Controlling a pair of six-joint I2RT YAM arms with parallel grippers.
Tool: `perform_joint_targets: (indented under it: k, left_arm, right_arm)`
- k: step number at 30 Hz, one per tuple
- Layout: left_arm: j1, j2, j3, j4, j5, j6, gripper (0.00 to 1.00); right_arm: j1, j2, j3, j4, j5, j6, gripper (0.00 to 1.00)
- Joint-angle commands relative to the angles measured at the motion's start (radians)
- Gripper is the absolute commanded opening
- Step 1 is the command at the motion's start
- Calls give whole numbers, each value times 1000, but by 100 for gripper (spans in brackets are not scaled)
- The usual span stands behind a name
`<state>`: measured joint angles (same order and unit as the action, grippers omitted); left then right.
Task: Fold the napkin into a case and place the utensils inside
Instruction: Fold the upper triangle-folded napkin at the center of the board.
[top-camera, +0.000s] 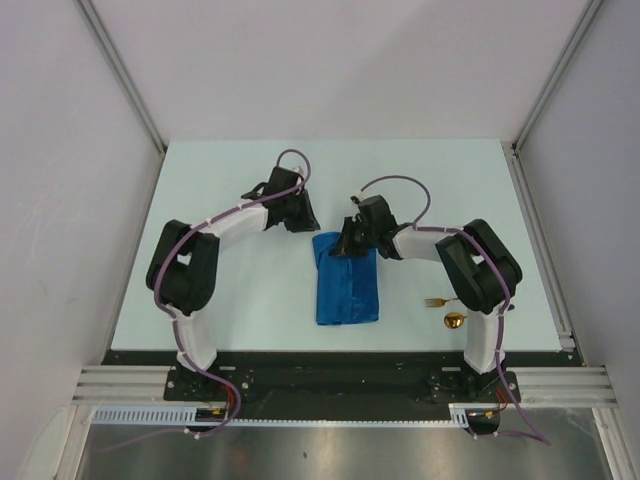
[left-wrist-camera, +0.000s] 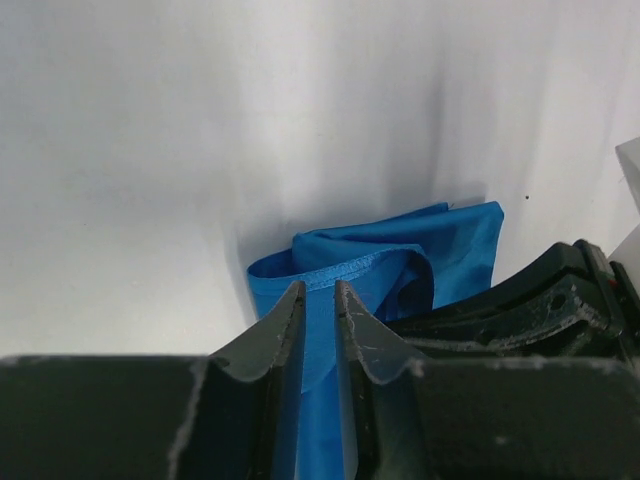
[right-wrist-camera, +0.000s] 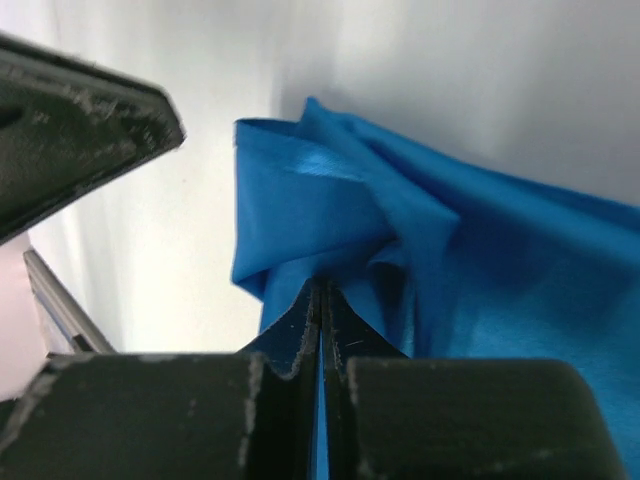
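Note:
The blue napkin (top-camera: 347, 288) lies mid-table as a narrow oblong, its far end bunched and raised. My left gripper (top-camera: 313, 229) is at that end's left corner. In the left wrist view its jaws (left-wrist-camera: 318, 288) stand a little apart with nothing between them. My right gripper (top-camera: 343, 248) is at the same end from the right, and its jaws (right-wrist-camera: 320, 284) are pressed tight on a pinch of napkin (right-wrist-camera: 500, 290). The utensils lie to the right, near the right arm's base: a gold fork (top-camera: 436, 300) and a gold spoon (top-camera: 455, 320).
The right gripper's black body (left-wrist-camera: 540, 310) sits close beside my left fingers, and the left gripper's body (right-wrist-camera: 70, 120) shows at the upper left of the right wrist view. A metal rail (top-camera: 540, 240) runs along the table's right edge.

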<state>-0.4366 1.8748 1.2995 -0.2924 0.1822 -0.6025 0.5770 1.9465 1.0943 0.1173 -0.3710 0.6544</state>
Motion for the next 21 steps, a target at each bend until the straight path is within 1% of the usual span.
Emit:
perform_joint_targets:
  k: [1,13,16,21]
  left_arm:
    - [-5,1,67,29,48,-26,22]
    - [-16,57,89,38,111,7,24]
    - [-33,49,83,33,94,15,24]
    - [-73,-9,41,52,42,26,24]
  right_arm:
    - [-28,8,21,1,70,-4,0]
    - [-75,25,-1,12,63,-59,0]
    - [-95,26,-7,19,50,-73,0]
    - [-134,49,-10,31,-17,-79,0]
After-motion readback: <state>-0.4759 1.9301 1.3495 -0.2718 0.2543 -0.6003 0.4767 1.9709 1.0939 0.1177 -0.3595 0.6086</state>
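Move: The upper triangular fold starts at the right hand's closed fingertips, its middle about 3 cm ahead and 2 cm to the left, barely below. The napkin's far right corner lies some 2 cm ahead and 8 cm to the right, the body's middle about 10 cm back and 2 cm right. From the left hand the fold is roughly 2 cm back, 4 cm right and 4 cm below. Closed right fingertips press along the fold, 5 cm right and forward, sinking slightly; the left follows 3 cm rightward. ##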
